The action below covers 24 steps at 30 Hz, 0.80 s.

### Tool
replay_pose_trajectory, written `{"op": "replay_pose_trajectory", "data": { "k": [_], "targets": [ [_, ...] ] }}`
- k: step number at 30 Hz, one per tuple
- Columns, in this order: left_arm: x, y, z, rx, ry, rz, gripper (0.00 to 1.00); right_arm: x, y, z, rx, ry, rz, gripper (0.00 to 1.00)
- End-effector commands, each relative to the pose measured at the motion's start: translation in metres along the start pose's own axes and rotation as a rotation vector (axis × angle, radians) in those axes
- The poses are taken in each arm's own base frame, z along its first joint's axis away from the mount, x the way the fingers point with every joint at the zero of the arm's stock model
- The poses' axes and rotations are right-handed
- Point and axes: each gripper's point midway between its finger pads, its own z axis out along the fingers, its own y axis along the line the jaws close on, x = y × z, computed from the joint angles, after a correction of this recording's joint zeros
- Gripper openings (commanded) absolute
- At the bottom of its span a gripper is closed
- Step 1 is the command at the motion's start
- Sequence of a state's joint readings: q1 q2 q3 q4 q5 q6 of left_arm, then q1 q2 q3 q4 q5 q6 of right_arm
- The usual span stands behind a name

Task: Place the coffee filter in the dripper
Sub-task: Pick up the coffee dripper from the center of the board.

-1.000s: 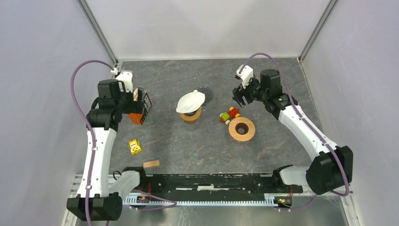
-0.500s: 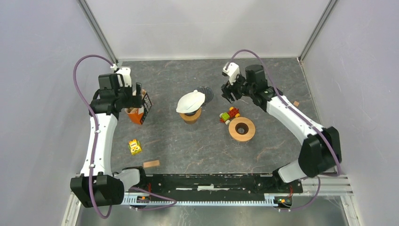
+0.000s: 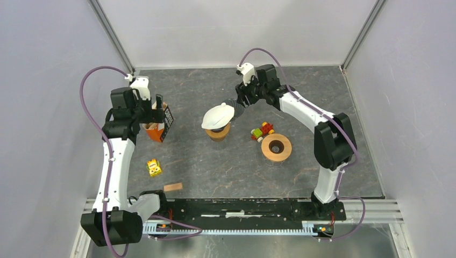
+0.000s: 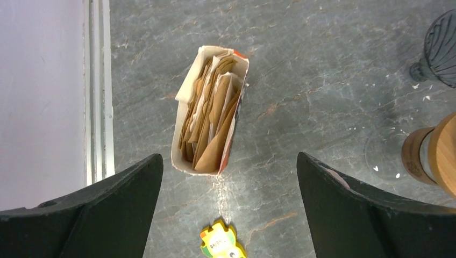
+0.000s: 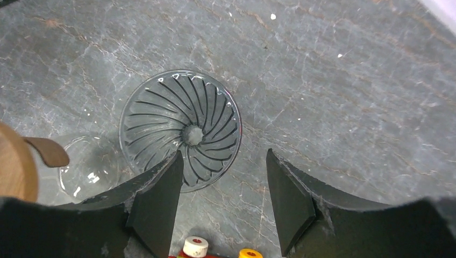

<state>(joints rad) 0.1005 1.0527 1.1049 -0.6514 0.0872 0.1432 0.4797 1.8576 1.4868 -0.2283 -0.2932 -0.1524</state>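
The coffee filters (image 4: pixel 212 115) are brown papers standing in an open-topped orange box (image 3: pixel 159 128) on the left. My left gripper (image 4: pixel 230 158) hangs above the near end of that box, open wide and holding nothing; from above it shows at the box's top (image 3: pixel 156 110). The dripper (image 5: pixel 180 129) is a clear ribbed glass cone standing on the table, behind the carafe (image 3: pixel 235 107). My right gripper (image 5: pixel 225 153) is open over the dripper's near rim. Its left finger (image 5: pixel 156 199) overlaps the glass and part of the rim lies between the jaws.
A wooden-collared glass carafe (image 3: pixel 218 130) with a white cone-shaped piece (image 3: pixel 218 115) on top stands beside the dripper. A red, yellow and green toy (image 3: pixel 262 131), a wooden ring (image 3: pixel 276 147), a yellow toy (image 3: pixel 154 167) and a wooden block (image 3: pixel 173 187) lie around.
My right arm has swung left from the table's right side to the dripper, and its jaws have narrowed somewhat. The left gripper has shifted slightly over the filter box.
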Motion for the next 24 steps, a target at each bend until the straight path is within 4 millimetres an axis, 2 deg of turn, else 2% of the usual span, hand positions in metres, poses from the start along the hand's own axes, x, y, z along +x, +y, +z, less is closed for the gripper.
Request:
{"op": "replay_pose_trajectory", "data": {
  "k": [1,13,18,24],
  "targets": [
    [-0.027,-0.008,-0.004,0.045,-0.117,-0.023,1.0,-0.002,0.003,0.017,-0.022,0.008,0.059,0.64],
    [-0.031,-0.022,-0.007,0.119,-0.138,-0.027,1.0,0.031,0.007,0.05,-0.053,0.091,0.112,0.58],
    [-0.032,-0.025,-0.008,0.137,-0.143,-0.025,1.0,0.038,0.01,0.06,-0.077,0.106,0.141,0.5],
    [-0.033,-0.027,-0.01,0.149,-0.15,-0.022,1.0,0.035,0.007,0.062,-0.066,0.102,0.144,0.35]
  ]
}}
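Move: Just left of the right hand is the clear dripper, its middle about 6 cm to the left, 1 cm back and 12 cm below. The wooden-collared stand holding the blue dripper and filter is some 11 cm left and 12 cm back, roughly 8 cm lower than the hand; the toy car lies about 7 cm right, 9 cm back and 14 cm below. From the left hand the clear dripper is about 27 cm right, 11 cm ahead and 20 cm below. Sinking about 8 cm onto the right-hand side of the clear dripper's rim, the right hand eases slightly left and tips some 13 degrees further down. Its part-open fingers straddle the rim, one inside the cone and one outside, and narrow plainly late in the descent without shutting. The empty left hand drifts about 3 cm right and up, fingers still wide. ##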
